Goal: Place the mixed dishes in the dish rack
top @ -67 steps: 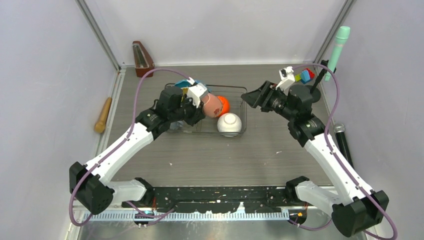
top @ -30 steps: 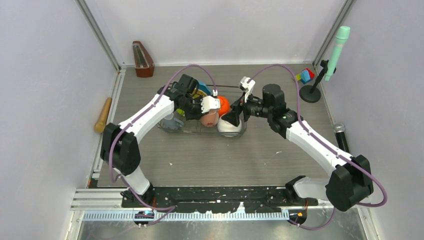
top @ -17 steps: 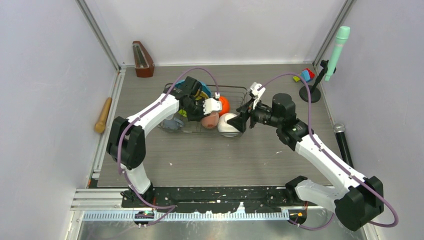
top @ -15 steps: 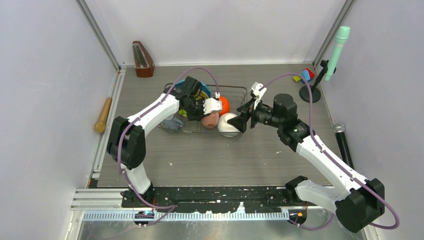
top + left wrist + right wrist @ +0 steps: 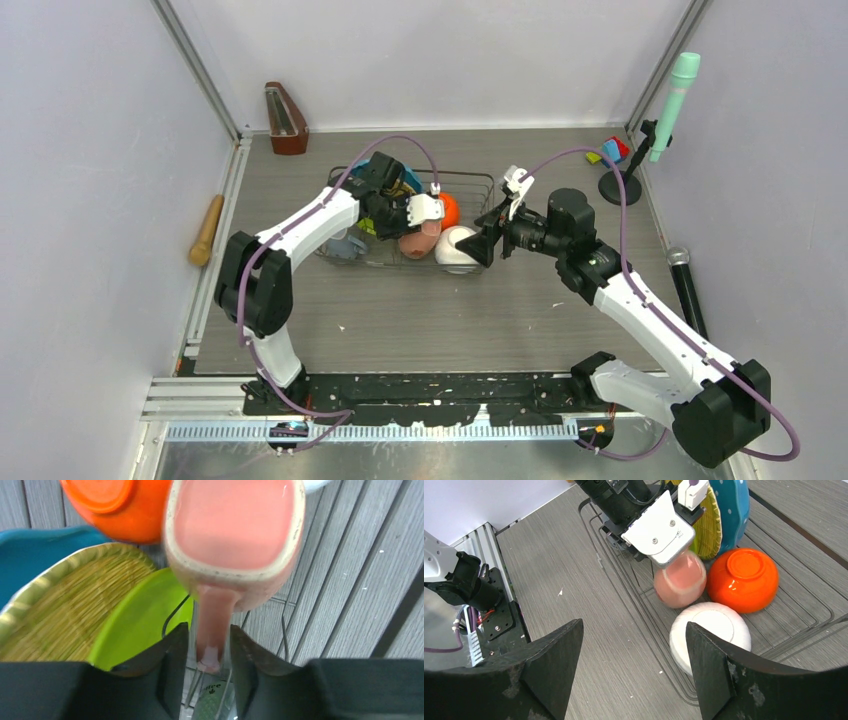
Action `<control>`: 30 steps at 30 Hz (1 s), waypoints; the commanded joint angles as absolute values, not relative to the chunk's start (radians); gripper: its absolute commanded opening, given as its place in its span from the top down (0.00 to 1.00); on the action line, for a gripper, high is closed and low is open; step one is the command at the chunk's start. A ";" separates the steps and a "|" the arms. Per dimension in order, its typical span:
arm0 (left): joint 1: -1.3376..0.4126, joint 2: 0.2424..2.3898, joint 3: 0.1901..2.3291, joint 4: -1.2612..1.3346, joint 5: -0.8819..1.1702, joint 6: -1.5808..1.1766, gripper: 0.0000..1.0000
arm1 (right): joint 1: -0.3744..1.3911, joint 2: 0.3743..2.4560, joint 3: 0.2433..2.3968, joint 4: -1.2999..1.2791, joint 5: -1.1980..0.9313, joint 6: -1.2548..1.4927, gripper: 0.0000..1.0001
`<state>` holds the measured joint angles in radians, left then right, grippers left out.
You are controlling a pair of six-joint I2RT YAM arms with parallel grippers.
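The pink mug (image 5: 415,243) lies in the dish rack (image 5: 462,174), beside the upside-down orange bowl (image 5: 449,208) and white bowl (image 5: 457,247). My left gripper (image 5: 207,632) stands open, its fingers either side of the mug's handle (image 5: 212,615) with a small gap. The mug (image 5: 235,525) looks blurred. The lime green plate (image 5: 140,620), yellow woven plate (image 5: 55,610) and blue plate (image 5: 30,550) stand on edge behind it. A small grey-blue cup (image 5: 345,243) sits at the rack's left end. My right gripper (image 5: 634,625) hangs open and empty by the white bowl (image 5: 709,630).
A wooden rolling pin (image 5: 207,230) lies along the left rail. A brown wooden object (image 5: 285,118) stands at the back left. Toy blocks (image 5: 610,152) and a teal microphone on a stand (image 5: 675,100) are at the back right, and a black microphone (image 5: 685,285) lies at the right.
My left arm swung in and set the mug down into the rack, then its jaws widened off the handle. My right gripper moved in to the rack's right end and stayed open.
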<state>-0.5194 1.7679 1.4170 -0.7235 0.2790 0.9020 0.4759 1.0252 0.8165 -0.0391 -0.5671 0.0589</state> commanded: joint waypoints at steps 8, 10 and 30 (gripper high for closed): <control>-0.512 1.743 1.406 -0.694 0.244 0.905 0.53 | 0.479 0.993 0.823 -0.038 -0.578 0.070 0.19; -0.512 1.735 1.416 -0.698 0.253 0.889 0.53 | 0.478 0.993 0.824 -0.045 -0.580 0.070 0.19; -0.525 1.486 1.367 -0.685 0.242 0.618 0.35 | 0.477 1.000 0.832 -0.060 -0.277 0.178 0.16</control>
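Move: The pink mug, its handle still between the left fingertips, has its middle about 6 cm to that hand's right, level front to back and 1 cm lower. Beyond it the white bowl sits some 13 cm right and 3 cm back, the orange bowl 10 cm right and 5 cm ahead; the green plate stands about 4 cm ahead and 1 cm left. From the right hand, the pink mug is roughly 8 cm ahead, 12 cm left and 14 cm below. The left fingers let go of the pink mug's handle, spreading to about twice their gap while the hand stays almost in place low in the rack. It then lifts about 7 cm clear of the mug, easing back a couple of centimetres and turning some 10 degrees, fingers opening a little wider. ##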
